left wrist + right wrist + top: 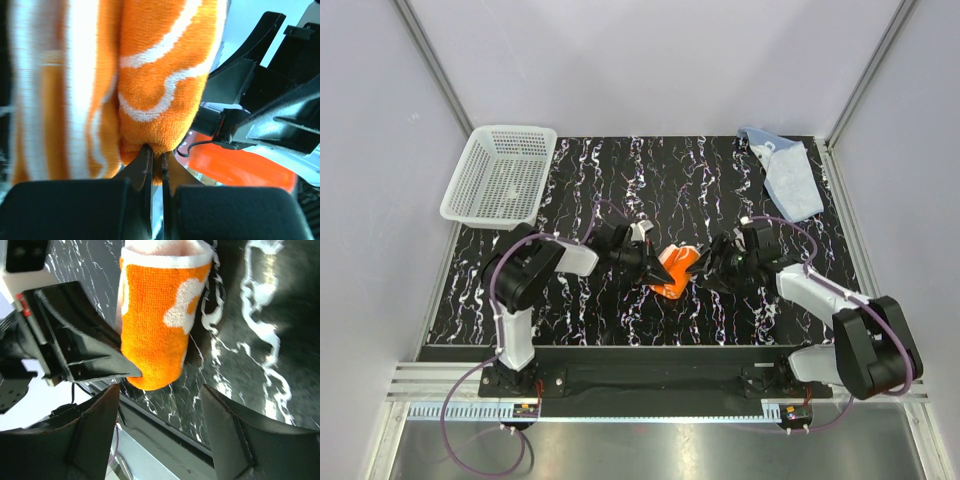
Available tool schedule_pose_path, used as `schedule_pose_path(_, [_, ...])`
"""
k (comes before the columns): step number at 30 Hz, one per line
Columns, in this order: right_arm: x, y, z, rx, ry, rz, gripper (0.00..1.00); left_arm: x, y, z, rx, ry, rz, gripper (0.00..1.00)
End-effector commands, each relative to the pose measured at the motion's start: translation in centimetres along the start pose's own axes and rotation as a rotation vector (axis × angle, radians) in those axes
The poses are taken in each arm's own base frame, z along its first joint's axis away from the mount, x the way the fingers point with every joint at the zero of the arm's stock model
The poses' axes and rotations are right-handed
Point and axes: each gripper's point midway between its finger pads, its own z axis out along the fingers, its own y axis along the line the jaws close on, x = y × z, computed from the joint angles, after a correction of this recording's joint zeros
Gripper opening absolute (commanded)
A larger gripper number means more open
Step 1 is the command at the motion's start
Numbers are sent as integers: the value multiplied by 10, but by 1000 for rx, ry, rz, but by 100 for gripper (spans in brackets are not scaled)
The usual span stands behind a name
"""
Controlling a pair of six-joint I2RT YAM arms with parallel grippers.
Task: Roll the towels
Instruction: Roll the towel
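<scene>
The orange towel [676,268] with white prints sits rolled up on the middle of the black marbled table [620,310]. My left gripper [656,268] is shut on the roll's near end; in the left wrist view its tips [156,154] pinch the orange towel [160,75]. My right gripper [706,264] stands open on the roll's right side. In the right wrist view the orange towel [155,325] lies just beyond the right gripper [159,390], apart from both fingers. The light blue towel [790,176] lies crumpled at the back right.
A white mesh basket [500,172] stands at the table's back left corner. White walls close in the back and both sides. The table's front edge [165,425] runs well in front of the right gripper.
</scene>
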Motion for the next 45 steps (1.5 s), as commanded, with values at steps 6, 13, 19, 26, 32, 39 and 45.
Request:
schedule_pose_path(6, [-3,16,24,-62,5,-32,71,-8,22,0,46,58,-66,0])
schedule_pose_path(13, [-2,2,45,8,18,-35,69,-12,40,1,24,61,-112,2])
schedule_pose_path(19, [3,-4,67,16,48,-47,64,-11,51,2,-24,76,-128,4])
schedule_pose_path(26, [7,-7,79,23,58,-46,42,-9,59,3,-50,88,-129,6])
schedule_pose_path(32, [10,-7,78,41,67,-51,21,-13,60,-9,-168,39,-66,29])
schedule_pose_path(39, [12,-8,70,91,79,-62,18,-25,49,-36,-350,-78,28,47])
schedule_pose_path(45, [20,-12,67,161,108,-48,18,-38,23,-60,-568,-244,238,49])
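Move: The rolled part of the towel lies with its middle about 4 cm ahead of the open right hand, 6 cm to its left and 5 cm below; the left gripper, about 8 cm left of the right hand and level front to back, still pinches the near end. From the left hand the roll's middle is some 3 cm ahead, 3 cm to the right and 2 cm lower. The loose flap is about 3 cm ahead of the left hand, 1 cm to its left and 3 cm lower. The left hand keeps its pinch on the near end of the roll and lowers it about 3 cm, edging left, while the right hand comes in leftward and down, about 5 cm each way and a little forward, and closes its fingers on that same near end. Once the right has its grip, the left opens to about half, comes free and draws off some 3 cm to the left and slightly up, rolling about 20 degrees so that its left side rises. ##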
